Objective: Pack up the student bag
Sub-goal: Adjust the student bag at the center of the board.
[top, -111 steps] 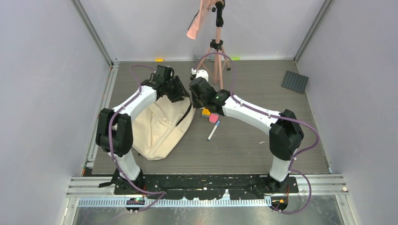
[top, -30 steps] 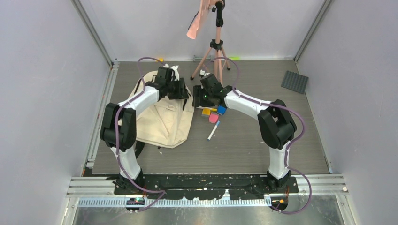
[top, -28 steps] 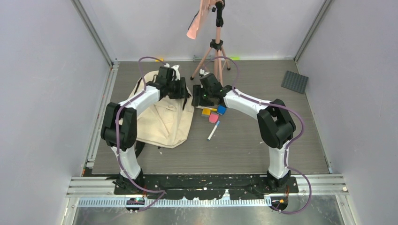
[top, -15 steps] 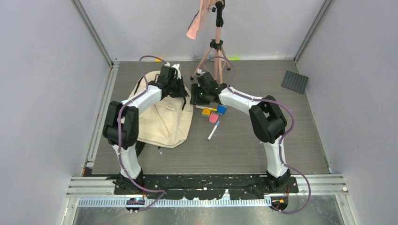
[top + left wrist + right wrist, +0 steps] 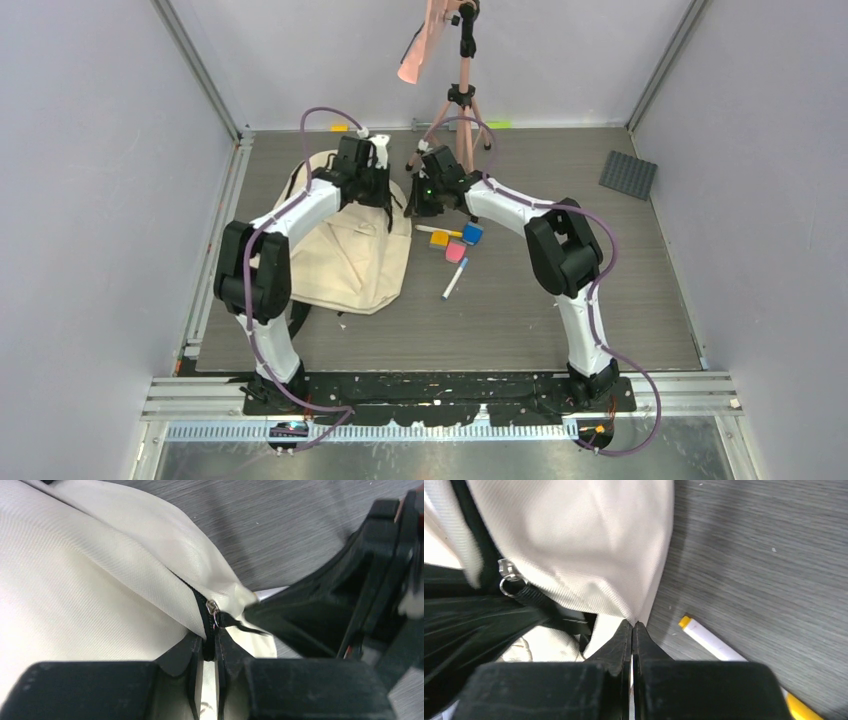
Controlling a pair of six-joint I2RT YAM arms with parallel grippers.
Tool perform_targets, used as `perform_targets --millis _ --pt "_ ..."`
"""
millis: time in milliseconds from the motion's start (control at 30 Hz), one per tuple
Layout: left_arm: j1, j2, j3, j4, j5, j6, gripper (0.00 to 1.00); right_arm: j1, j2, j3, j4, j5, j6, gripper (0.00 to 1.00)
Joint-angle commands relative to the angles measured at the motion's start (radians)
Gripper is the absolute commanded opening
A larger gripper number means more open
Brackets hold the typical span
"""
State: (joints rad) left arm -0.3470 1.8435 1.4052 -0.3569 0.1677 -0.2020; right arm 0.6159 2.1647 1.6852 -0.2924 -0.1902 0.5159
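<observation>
The student bag (image 5: pixel 345 255), cream canvas with a black zip, lies flat on the left of the table. My left gripper (image 5: pixel 383 198) sits at its far right corner, shut on the black zip line (image 5: pixel 206 630) just below the metal zip pull (image 5: pixel 212 608). In the left wrist view those fingertips pinch the zip tape, left gripper (image 5: pixel 210 646). My right gripper (image 5: pixel 414 198) faces it from the right. It is shut on the edge of the bag's cream fabric (image 5: pixel 589 545), right gripper (image 5: pixel 632 626). The pull ring (image 5: pixel 507 581) shows to its left.
Right of the bag lie a white marker with a yellow cap (image 5: pixel 438 230), a blue cube (image 5: pixel 472 234), an orange cube (image 5: pixel 439 241), a pink block (image 5: pixel 456 252) and a pen (image 5: pixel 454 279). A tripod (image 5: pixel 460 110) stands behind; a dark studded plate (image 5: pixel 628 174) lies far right.
Both grippers have closed on the bag's far right corner. The right arm came down at the bag's edge. Before that, the bag was slanted and rumpled.
</observation>
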Motion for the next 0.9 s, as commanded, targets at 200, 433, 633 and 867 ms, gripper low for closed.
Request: perform_targets --millis 200,433,633,867 --pt "0.005 -0.110 -0.025 -0.032 -0.048 0.155 0.13 -0.108 -0.152 -0.131 0.080 0.018 0.017 0.01" --pt "0.000 -0.040 -0.043 0.061 0.029 -0.015 0.20 -0.111 -0.196 -0.151 0.062 0.000 0.008 0.08" --pt "0.006 -0.110 -0.047 0.043 0.001 -0.067 0.50 -0.111 -0.279 -0.183 0.044 0.017 -0.013 0.36" --pt "0.033 -0.240 -0.057 0.016 0.010 -0.163 0.61 -0.108 -0.364 -0.221 0.065 -0.022 -0.002 0.56"
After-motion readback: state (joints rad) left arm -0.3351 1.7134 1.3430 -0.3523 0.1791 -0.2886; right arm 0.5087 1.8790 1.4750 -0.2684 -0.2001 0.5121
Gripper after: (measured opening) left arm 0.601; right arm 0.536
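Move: The right fingers are shut on the student bag's right rim, and the bag's middle lies about 14 cm left of them and 7 cm back, slightly lower. The yellow marker is about 6 cm right and 4 cm back from that hand, the yellow block 6 cm right and 6 cm back, the blue block 13 cm right and 5 cm back, all some 6 to 7 cm below. From the left hand, nearly shut at the zipper, the bag's middle is about 8 cm left, 8 cm back and 6 cm lower. Keeping its pinch on the rim, the right hand draws the bag's edge about 4 cm to the right, towards the marker and blocks, rising about a centimetre, then opens, goes on some 3 cm to the right and climbs to end about 6.5 cm above its start, clear of the cloth. The left hand, still nearly shut at the zipper, edges up and to its left by about a centimetre, comes back to the right, then opens wide, lets go of the cloth and lifts off to about 3.5 cm above its start. ##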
